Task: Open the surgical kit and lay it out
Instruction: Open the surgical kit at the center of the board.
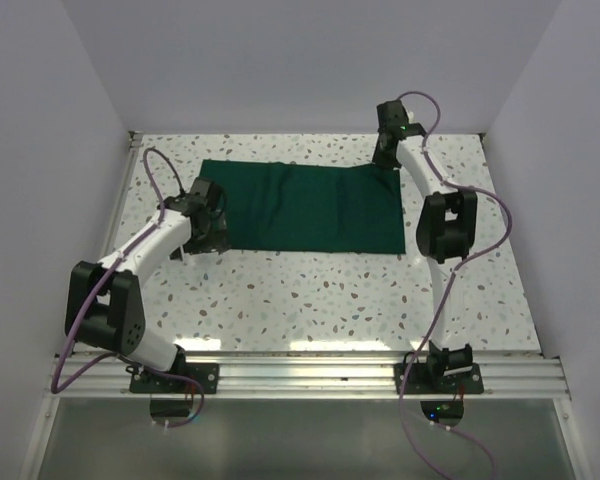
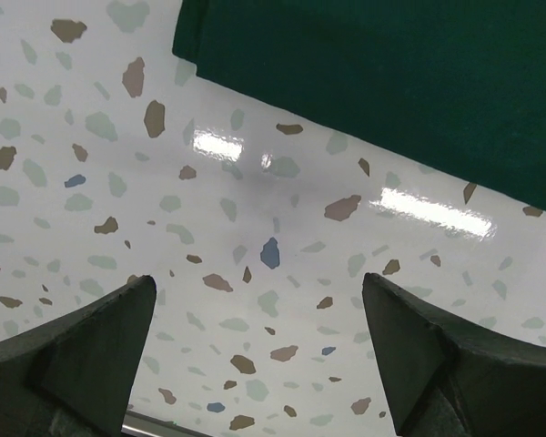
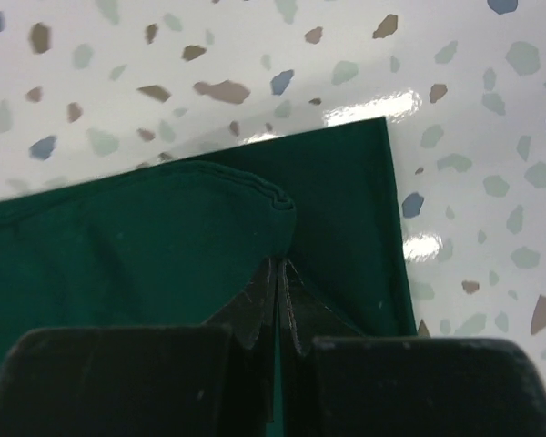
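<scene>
The surgical kit shows as a dark green cloth wrap (image 1: 300,205) lying flat across the far half of the table. In the right wrist view my right gripper (image 3: 278,262) is shut on a lifted fold of the cloth (image 3: 118,246) near its far right corner. From above, that gripper (image 1: 385,157) sits at the cloth's far right corner. My left gripper (image 1: 205,228) hovers at the cloth's left edge. In its wrist view it (image 2: 257,280) stands wide open over bare tabletop, with the cloth's edge (image 2: 391,82) beyond the fingertips and nothing between them.
The speckled white tabletop (image 1: 310,295) is bounded by white walls at the left, back and right. A metal rail (image 1: 310,375) carrying both arm bases runs along the near edge.
</scene>
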Robot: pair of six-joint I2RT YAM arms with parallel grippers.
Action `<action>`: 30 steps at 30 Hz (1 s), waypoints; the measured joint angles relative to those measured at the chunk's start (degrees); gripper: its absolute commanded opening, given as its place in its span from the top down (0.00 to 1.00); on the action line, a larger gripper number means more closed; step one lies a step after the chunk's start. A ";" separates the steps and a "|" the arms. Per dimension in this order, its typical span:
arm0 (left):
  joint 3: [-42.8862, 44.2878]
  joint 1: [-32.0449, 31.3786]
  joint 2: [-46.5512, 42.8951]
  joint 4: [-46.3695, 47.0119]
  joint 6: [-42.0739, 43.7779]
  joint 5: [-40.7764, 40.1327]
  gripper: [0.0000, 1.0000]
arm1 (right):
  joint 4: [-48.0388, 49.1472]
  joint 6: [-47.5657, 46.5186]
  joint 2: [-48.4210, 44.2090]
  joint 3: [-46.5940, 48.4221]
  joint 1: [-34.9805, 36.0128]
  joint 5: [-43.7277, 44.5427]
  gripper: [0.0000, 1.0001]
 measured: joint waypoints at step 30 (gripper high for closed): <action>20.76 4.11 -13.60 -7.50 -7.02 -6.99 0.00 | -30.36 22.64 -103.51 -71.89 36.54 -8.96 0.02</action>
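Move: The right gripper has the flap's far right corner pinched. The near table edge it is bound for lies about 51 cm back, 4 cm left and 7 cm below. The folded kit's middle is roughly 15 cm back and 22 cm left, its near right corner 28 cm back and 4 cm right, both some 6 cm down. From the empty left gripper, that stretch of edge is around 22 cm back, 42 cm right and 6 cm below. Keep the right gripper shut on the flap corner and sweep it fast back across the kit to the near table edge, about 50 cm, rising some 10 cm early, arcing left and then returning right, turning counter-clockwise; open the fingers at the end to let the cloth go. Meanwhile lift the open left gripper about 18 cm off the table, tipping its fingers outward some 30 degrees. ##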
